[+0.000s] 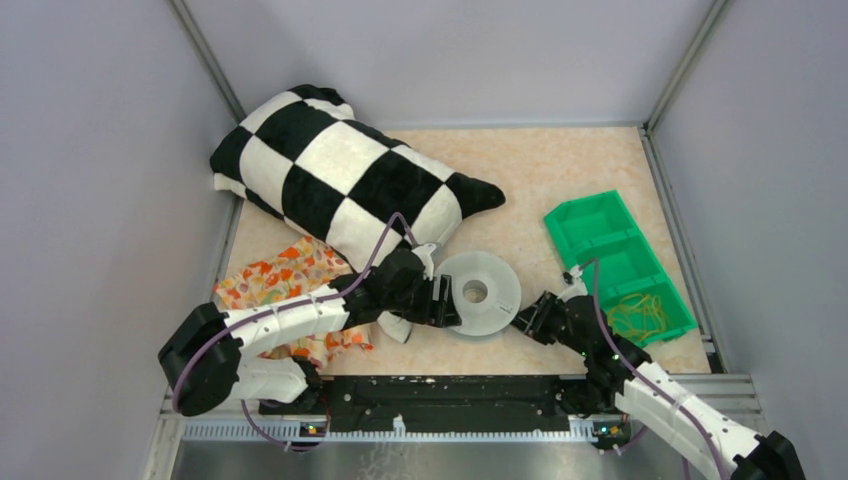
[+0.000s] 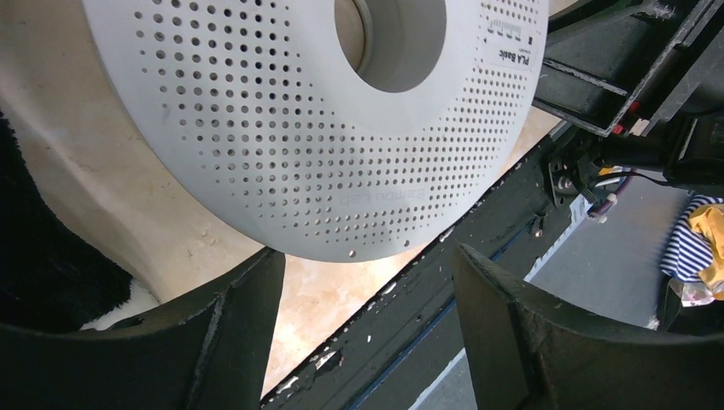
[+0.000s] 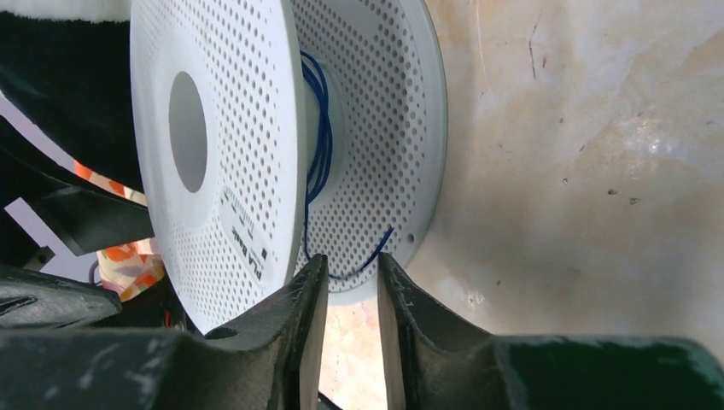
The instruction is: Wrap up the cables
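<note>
A pale grey perforated spool (image 1: 490, 310) lies on the table between my two grippers. The cable (image 3: 318, 128) is a thin dark blue wire wound round the spool's hub between the two flanges. Its loose end loops down to the rim, just past my right fingertips. My right gripper (image 3: 352, 259) sits at the spool's (image 3: 230, 128) right rim (image 1: 527, 318), jaws a narrow gap apart with nothing pinched. My left gripper (image 2: 369, 252) is wide open at the spool's (image 2: 282, 128) left rim (image 1: 447, 300), the flange edge just beyond its fingertips. The cable does not show in the top or left wrist views.
A black-and-white checked pillow (image 1: 340, 170) lies at the back left, against my left arm. A floral cloth (image 1: 285, 275) lies under that arm. A green bin (image 1: 615, 265) at the right holds yellow rubber bands (image 1: 640, 312). A black rail (image 1: 450, 395) runs along the near edge.
</note>
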Action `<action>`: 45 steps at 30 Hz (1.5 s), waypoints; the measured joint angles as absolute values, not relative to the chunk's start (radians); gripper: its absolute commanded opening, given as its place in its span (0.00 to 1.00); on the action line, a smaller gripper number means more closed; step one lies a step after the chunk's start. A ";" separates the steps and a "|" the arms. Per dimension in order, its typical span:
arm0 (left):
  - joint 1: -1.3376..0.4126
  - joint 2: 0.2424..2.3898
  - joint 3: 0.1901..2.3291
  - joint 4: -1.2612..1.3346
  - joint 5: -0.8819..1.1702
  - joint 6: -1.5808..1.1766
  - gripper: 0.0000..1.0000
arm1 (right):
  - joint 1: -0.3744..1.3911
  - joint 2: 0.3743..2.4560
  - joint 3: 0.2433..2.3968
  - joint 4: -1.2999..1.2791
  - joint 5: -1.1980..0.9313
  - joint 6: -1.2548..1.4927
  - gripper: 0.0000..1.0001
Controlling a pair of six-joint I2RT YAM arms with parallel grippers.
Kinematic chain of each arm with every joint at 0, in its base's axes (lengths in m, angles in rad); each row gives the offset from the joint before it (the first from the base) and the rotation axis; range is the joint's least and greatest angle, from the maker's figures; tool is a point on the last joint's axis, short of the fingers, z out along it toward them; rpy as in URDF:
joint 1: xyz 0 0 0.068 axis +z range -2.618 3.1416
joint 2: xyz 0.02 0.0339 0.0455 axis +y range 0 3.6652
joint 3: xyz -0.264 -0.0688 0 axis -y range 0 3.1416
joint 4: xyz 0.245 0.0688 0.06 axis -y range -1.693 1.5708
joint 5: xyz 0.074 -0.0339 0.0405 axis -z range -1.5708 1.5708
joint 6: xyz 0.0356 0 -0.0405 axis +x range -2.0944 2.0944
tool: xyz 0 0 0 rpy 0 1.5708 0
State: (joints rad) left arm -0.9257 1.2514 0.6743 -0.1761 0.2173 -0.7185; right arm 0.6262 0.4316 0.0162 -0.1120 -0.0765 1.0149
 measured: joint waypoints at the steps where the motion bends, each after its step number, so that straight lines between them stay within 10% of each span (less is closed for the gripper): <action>1: -0.926 1.250 0.674 -0.175 0.217 -0.717 0.77 | 0.626 0.429 0.017 -0.118 -0.075 1.016 0.32; 45: -0.938 1.343 0.734 -0.042 0.249 -0.693 0.77 | 0.626 0.315 0.350 -0.667 0.233 0.981 0.54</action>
State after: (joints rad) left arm -0.9379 1.3426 0.7338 -0.0418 0.2485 -0.6933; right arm 0.6262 0.3153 0.3496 -0.6670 0.2333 0.9810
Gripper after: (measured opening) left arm 0.772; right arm 0.505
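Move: The spool lies flat between my hands. Its middle is some 10 cm left and 6 cm ahead of my right hand, whose tips are just off the rim, and about 7 cm right, 6 cm ahead and 6 cm below my left hand. The loose cable end is some 2 cm ahead and 2 cm left of my right hand. The green tray's middle is about 24 cm right and 14 cm ahead of my right hand. My right hand backs off from the spool and the loose cable end. It first dips and draws back about 1 cm, then goes right and up to finish about 6 cm over and 6 cm higher. It turns some 15 degrees clockwise and rolls while its fingers open further. Late on, my left hand, fingers still wide, moves about 3 cm right, also rising and going a little forward, nudging the spool by its near rim. ##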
